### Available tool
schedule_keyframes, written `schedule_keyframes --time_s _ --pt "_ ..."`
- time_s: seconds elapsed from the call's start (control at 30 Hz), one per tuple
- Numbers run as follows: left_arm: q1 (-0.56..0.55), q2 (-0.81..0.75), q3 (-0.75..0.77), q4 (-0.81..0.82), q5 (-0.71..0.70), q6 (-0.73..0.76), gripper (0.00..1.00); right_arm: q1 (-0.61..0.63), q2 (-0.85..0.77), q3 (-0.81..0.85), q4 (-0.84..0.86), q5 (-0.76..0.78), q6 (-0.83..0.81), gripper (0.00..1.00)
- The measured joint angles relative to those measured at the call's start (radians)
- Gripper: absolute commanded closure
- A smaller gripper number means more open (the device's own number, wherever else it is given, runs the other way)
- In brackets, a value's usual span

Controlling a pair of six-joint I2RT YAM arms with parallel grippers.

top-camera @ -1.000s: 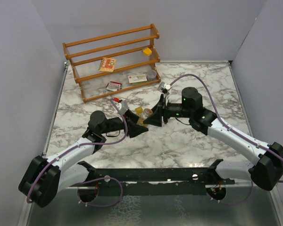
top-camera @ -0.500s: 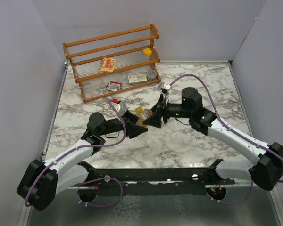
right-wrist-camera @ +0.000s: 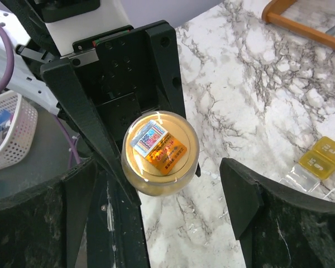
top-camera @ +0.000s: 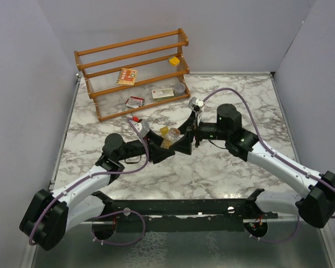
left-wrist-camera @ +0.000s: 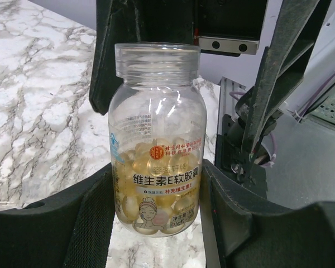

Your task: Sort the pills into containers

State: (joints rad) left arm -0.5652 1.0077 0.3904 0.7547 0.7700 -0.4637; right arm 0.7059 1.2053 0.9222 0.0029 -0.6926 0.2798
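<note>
A clear round jar (left-wrist-camera: 156,139) with yellow softgel pills and a printed label is clamped low on its body by my left gripper (left-wrist-camera: 156,215). It is held above the marble table (top-camera: 212,167). In the right wrist view the jar's (right-wrist-camera: 159,151) mouth end faces me, with an orange and blue sticker on it. My right gripper (right-wrist-camera: 159,187) stands open around that end, and both fingers (right-wrist-camera: 240,190) are clear of the jar. In the top view the two grippers meet mid-table, left gripper (top-camera: 163,148) and right gripper (top-camera: 181,139). A small squarish yellow box (right-wrist-camera: 322,157) lies on the table beyond.
A wooden rack (top-camera: 131,72) stands at the back left, with card packets (top-camera: 127,76), a grey tin (top-camera: 180,87) and a yellow item (top-camera: 173,60) on its shelves. A white basket (right-wrist-camera: 5,134) shows off the table at the left of the right wrist view.
My right gripper has opened off the jar's top end. The left arm shifted slightly and still holds the jar.
</note>
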Motion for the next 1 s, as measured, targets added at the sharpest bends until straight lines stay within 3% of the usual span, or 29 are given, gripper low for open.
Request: schedule_keyframes --time_s 0.47,0.57,0.63,1.0 --pt "0.0 -0.099 0.0 -0.057 -0.113 0.034 1.0 0.0 -0.277 -0.043 -0.055 0.264 0.046 0.04" --pt "0.0 -0.109 0.0 -0.074 -0.133 0.037 1.0 0.0 -0.315 -0.047 -0.051 0.332 0.061 0.14" --pt "0.0 -0.112 0.0 -0.084 -0.143 0.037 1.0 0.0 -0.311 -0.045 -0.047 0.359 0.066 0.2" --pt "0.0 -0.175 -0.022 -0.116 -0.221 0.052 1.0 0.0 -0.089 -0.009 0.016 0.334 0.111 0.33"
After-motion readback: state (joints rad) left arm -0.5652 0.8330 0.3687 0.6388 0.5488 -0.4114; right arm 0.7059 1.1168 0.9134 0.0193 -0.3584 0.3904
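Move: The vitamin bottle is upright in the left hand, its middle about 1 cm ahead of that hand's point, 1 cm to its right and 2 cm above. From the right hand, whose open fingers straddle the lid end, the bottle's middle is some 2 cm left, level in depth and 3 cm below. On the table the yellow pill box lies about 8 cm ahead of the left hand, 1 cm left and 17 below; from the right hand, roughly 8 ahead, 4 left and 19 below. The bottle, its lid left free by the already opened right fingers, stays gripped in the left hand, which eases up, left and forward about 3.5 cm while turning slightly counter-clockwise. The right hand backs off to its right and up some 8 cm, swinging about 20 degrees clockwise, then doubles back forward, down and left towards the bottle, its fingers partly narrowing on nothing. ##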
